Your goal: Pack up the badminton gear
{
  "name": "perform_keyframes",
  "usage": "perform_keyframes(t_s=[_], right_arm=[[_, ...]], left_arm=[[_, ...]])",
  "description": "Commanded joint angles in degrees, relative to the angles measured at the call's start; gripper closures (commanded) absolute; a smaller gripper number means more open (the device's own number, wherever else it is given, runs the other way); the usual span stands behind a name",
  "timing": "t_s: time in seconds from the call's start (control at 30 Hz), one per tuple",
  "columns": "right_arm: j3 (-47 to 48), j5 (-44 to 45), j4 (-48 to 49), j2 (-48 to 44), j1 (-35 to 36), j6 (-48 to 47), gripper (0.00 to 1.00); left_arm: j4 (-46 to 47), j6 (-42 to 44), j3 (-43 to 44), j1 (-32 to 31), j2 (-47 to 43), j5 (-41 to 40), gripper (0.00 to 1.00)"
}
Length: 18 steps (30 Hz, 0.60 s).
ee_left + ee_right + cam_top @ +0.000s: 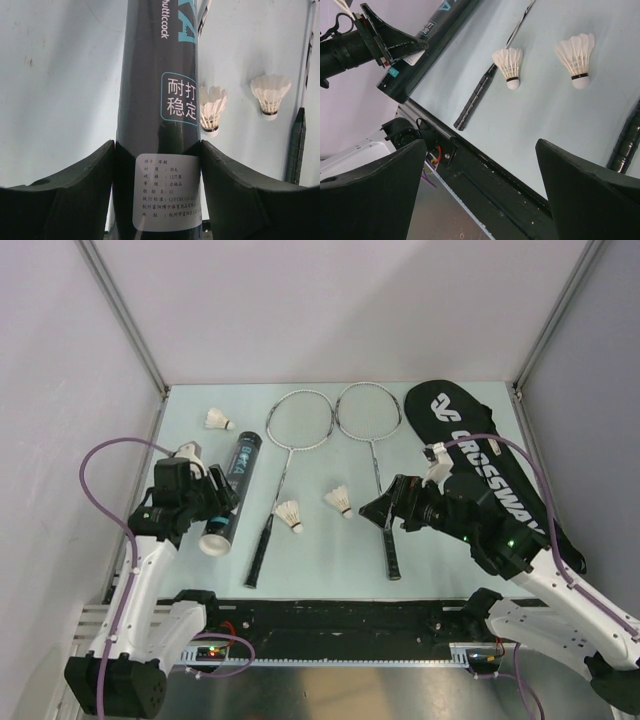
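Note:
My left gripper (213, 506) (157, 146) is shut on the black cylindrical tube (232, 488) (160, 75), its fingers pressed against both sides near the white label. The tube's open end (213, 543) points toward the near edge. My right gripper (374, 508) (480, 145) hangs open and empty over the middle of the table, beside the right racket's handle (391, 552). Two silver-framed rackets (298, 421) (368, 411) lie side by side. Two shuttlecocks (290, 515) (341, 500) lie between their shafts, and a third (218, 420) is at the back left. The black CROSSWAY bag (487, 458) lies at the right.
A black rail (340, 618) runs along the near table edge by the arm bases. Grey walls close in the left, back and right sides. Purple cables (95, 465) loop off both arms.

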Motion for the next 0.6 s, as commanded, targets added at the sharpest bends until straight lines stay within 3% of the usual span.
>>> perform_keyframes(t_s=[0.0,0.2,0.43,0.57], right_arm=[[-0.8,0.6,2.6,0.0,0.8,-0.1,0.03],[-1.1,-0.6,9.8,2.1,0.9,1.1,0.02],[-2.4,-2.0,30.8,9.8,2.1,6.4,0.01],[-2.4,-2.5,42.2,16.6,3.4,9.9,0.01]], left_arm=[[3.8,-0.8,1.5,-0.1,-3.9,0.4,0.94],[5.5,-0.7,2.4,-0.1,-10.5,10.0,0.96],[13.5,-8.2,-1.5,-0.5,-19.4,28.3,0.95],[18.9,-13.3,-4.6,-3.2,-23.0,31.7,0.95]])
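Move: The shuttlecock tube is already held in the left gripper, its middle about 5 cm ahead of that hand and level with it; the open right gripper it goes to waits some 39 cm right, 4 cm back and 10 cm higher. From the left hand, the left shuttlecock lies roughly 16 cm right, 3 cm ahead, 13 cm below. From the right hand, the tube's middle is about 38 cm left, 9 cm ahead, 10 cm below; the right shuttlecock is 8 cm left, 11 cm ahead, 24 cm below. Keep the left grip on the tube and raise it about 10 cm, drawing it some 7 cm right and a little back while you tip the fingers up, roll the hand over to the right and swing it clockwise. Bring the wide-open right gripper about 6 cm left and slightly forward to meet the tube, still without touching it. ##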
